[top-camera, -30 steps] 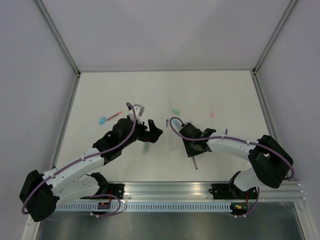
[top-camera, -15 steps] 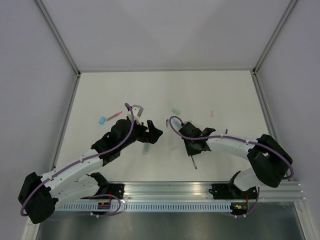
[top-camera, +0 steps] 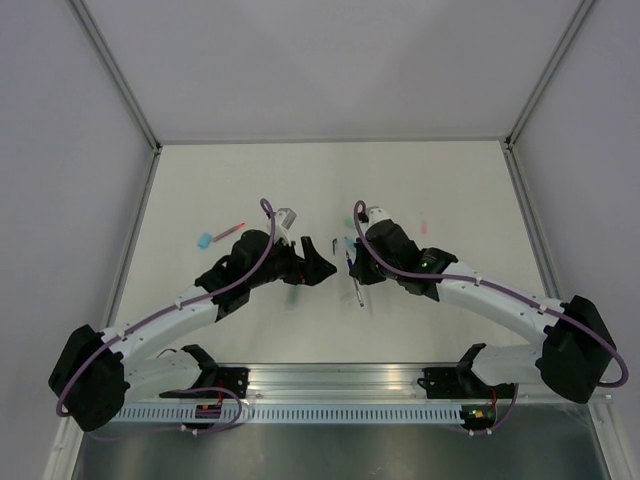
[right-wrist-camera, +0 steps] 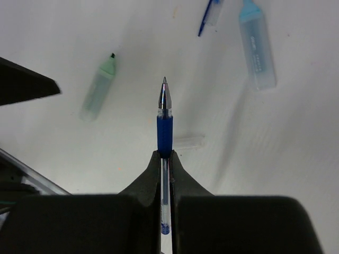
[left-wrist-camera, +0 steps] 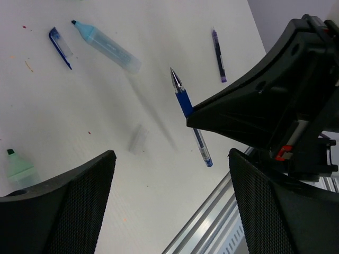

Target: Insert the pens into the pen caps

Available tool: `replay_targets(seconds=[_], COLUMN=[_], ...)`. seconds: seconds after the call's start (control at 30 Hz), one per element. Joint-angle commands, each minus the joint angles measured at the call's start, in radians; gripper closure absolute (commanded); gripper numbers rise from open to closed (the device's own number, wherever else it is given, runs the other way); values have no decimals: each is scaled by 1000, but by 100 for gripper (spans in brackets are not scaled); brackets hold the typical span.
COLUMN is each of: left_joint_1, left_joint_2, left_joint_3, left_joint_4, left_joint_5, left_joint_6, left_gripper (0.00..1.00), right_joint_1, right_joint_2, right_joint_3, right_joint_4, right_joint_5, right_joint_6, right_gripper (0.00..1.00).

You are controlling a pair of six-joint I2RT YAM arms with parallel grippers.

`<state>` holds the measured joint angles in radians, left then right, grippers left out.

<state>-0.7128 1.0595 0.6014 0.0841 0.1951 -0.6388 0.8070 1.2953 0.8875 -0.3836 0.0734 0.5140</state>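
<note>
My right gripper (right-wrist-camera: pixel 164 154) is shut on a blue pen (right-wrist-camera: pixel 164 129), which sticks out forward with its metal tip up, held above the table. In the top view this gripper (top-camera: pixel 352 268) faces my left gripper (top-camera: pixel 318 262) at mid-table, and the pen (top-camera: pixel 358 292) slants below it. The left gripper (left-wrist-camera: pixel 170 159) is open and empty, its fingers (left-wrist-camera: pixel 58 206) wide apart, with the held pen (left-wrist-camera: pixel 188 114) in front of it. A clear pen cap (right-wrist-camera: pixel 189 142) lies on the table under the pen. A dark blue cap (left-wrist-camera: pixel 61 46) and a purple pen (left-wrist-camera: pixel 219 54) lie farther off.
A light blue highlighter (left-wrist-camera: pixel 108 46) and a mint one (right-wrist-camera: pixel 98 90) lie on the table near the grippers. At the left lie a red pen (top-camera: pixel 232 231) and a light blue cap (top-camera: pixel 205 240); a pink piece (top-camera: pixel 423 228) lies at the right. The metal rail (top-camera: pixel 400 380) runs along the near edge.
My right gripper closed on the blue pen, lifted it off the table and swung up and left toward the left gripper. The left gripper shifted slightly right.
</note>
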Motion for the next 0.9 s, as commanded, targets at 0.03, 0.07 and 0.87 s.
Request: replay_targets(seconds=[0.03,0.07,0.87], left_joint_1=[4,4,6], left_joint_2=[79,88,226], left_joint_3=[66,70,104], left_joint_4=[108,111,243], left_joint_5=[121,122,89], left_joint_6=[-91,-99,-228], left_gripper=[11,11,36], right_joint_1=[3,4,18], right_joint_2=[-56,-63,-183], right_joint_3=[-68,-79,-79], right_joint_4=[172,214,285], right_joint_5=[-69,-110,-202], right_joint_6=[32,41,75], right_gripper=[100,100,100])
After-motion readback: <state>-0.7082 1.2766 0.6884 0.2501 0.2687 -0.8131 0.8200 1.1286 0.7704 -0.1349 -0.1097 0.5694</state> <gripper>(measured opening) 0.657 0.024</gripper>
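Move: Out in the air between the grippers, the pen in the right hand's shut fingers lies about 9 cm right, 4 cm back and 5 cm below the open left hand. From the right hand, the left gripper's gap is roughly 9 cm left, 3 cm ahead and 5 cm higher. On the table, 11 cm below the right hand, are the blue cap 10 cm ahead and 5 cm left, the blue highlighter 10 cm straight ahead, and the clear cap 2 cm back, 2 cm left. Raising the still-gripped pen about 5 cm, the right hand also shifts left and a little back, tilting some 20 degrees so its fingertips lift, and brings the pen's tip end in between the left fingers. The left hand comes to meet the pen, about 4 cm right and 2 cm forward, rolling slightly and starting to close while its gap stays well open. ##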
